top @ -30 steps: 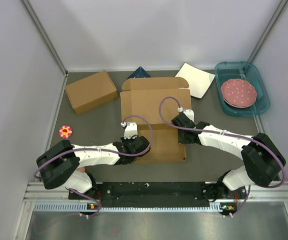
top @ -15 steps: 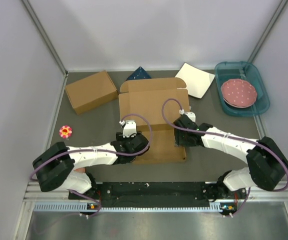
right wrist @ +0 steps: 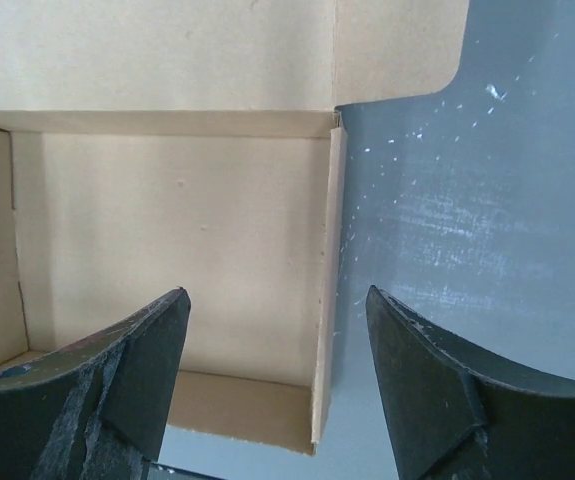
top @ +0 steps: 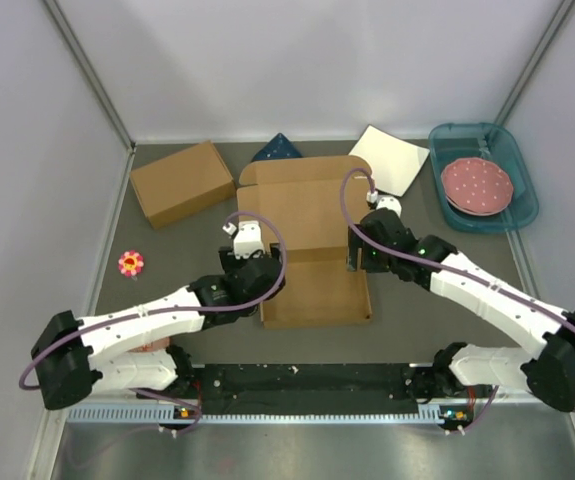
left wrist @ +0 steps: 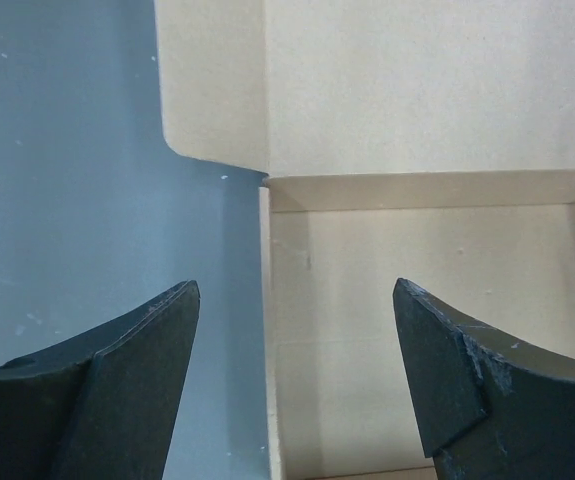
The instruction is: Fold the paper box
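The paper box (top: 312,215) lies in the middle of the table, its lid panel flat toward the far side and its shallow tray toward me with side walls standing. My left gripper (top: 257,280) is open, its jaws either side of the tray's left wall (left wrist: 265,330) without touching it; in the left wrist view the gripper (left wrist: 295,290) is empty. My right gripper (top: 362,258) is open in the same way over the tray's right wall (right wrist: 327,300); in the right wrist view the gripper (right wrist: 275,295) is empty.
A deeper brown cardboard box (top: 182,182) stands at the far left. A dark blue triangular piece (top: 277,150) and a white square plate (top: 390,158) lie behind the paper box. A teal bin (top: 515,165) holds a pink plate (top: 477,185). A flower toy (top: 131,263) lies left.
Both grippers have moved toward the far side along the tray's side walls, the left one also a little leftward. The paper box has shifted slightly.
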`<state>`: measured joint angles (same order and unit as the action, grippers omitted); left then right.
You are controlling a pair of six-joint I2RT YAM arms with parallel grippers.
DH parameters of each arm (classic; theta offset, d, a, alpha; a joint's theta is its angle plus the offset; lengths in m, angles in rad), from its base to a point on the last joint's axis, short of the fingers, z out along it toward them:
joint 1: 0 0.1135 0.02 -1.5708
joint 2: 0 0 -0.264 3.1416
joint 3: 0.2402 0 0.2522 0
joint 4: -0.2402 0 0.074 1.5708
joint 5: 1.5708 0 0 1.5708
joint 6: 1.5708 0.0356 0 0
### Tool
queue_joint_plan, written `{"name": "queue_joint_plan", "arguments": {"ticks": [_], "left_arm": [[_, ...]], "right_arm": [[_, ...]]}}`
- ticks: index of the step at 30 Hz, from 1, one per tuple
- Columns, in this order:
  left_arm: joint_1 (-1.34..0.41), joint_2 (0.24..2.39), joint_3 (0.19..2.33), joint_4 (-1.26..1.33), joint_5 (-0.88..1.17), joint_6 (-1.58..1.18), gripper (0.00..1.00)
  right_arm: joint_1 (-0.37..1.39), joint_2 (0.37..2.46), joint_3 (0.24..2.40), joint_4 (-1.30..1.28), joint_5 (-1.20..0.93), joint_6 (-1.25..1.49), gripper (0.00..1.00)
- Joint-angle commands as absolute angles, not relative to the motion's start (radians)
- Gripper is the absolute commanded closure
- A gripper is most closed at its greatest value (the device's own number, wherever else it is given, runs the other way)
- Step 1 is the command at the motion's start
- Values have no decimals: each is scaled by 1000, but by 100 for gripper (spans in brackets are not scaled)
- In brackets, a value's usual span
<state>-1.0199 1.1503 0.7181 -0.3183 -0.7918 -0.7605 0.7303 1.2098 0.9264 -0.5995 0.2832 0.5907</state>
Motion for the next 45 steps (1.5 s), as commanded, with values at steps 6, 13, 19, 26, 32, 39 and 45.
{"name": "queue_joint_plan", "arguments": {"ticks": [6,13,19,26,32,39,45], "left_arm": [[-967,864,700,-395,-932,-634,19],[-418,933,756,-505,-696,-736,19],[-149,1095,886,-613,-650,-860,18],[60,1288,1072,-692,-626,-954,19],[300,1379,986,-491,-336,-836,20],[408,1503,973,-476,-359,-788,18],[428,1640,1009,-480,-413,-770,16]], "right_arm": [[736,1016,1020,-650,299,477,28],[738,979,1005,-635,245,423,29],[736,928,910,-542,193,428,29],[736,934,864,-476,89,448,30],[736,899,818,-436,52,463,30],[736,890,781,-403,61,462,30],[738,903,756,-370,23,491,32]]}}
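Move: The pink flower lies far to the left hand's left, about 37 cm, some 7 cm farther out and 13 cm below it. The paper box's open tray is centred about 13 cm to that hand's right, level with it in reach and some 11 cm down; the brown carton stands about 21 cm to its left and 24 cm farther out. From the right hand the flower is roughly 64 cm to the left and 7 cm farther out. Raise the empty left gripper some 6 cm clear of the box's left wall, swing it about 37 cm left, then lower it steeply close over the pink flower, turning it roughly 70 degrees counter-clockwise, fingers tipping steeper and staying wide open. Lift the open right gripper about 7 cm near the box's right wall, then ease it back and down by about 3 cm. ##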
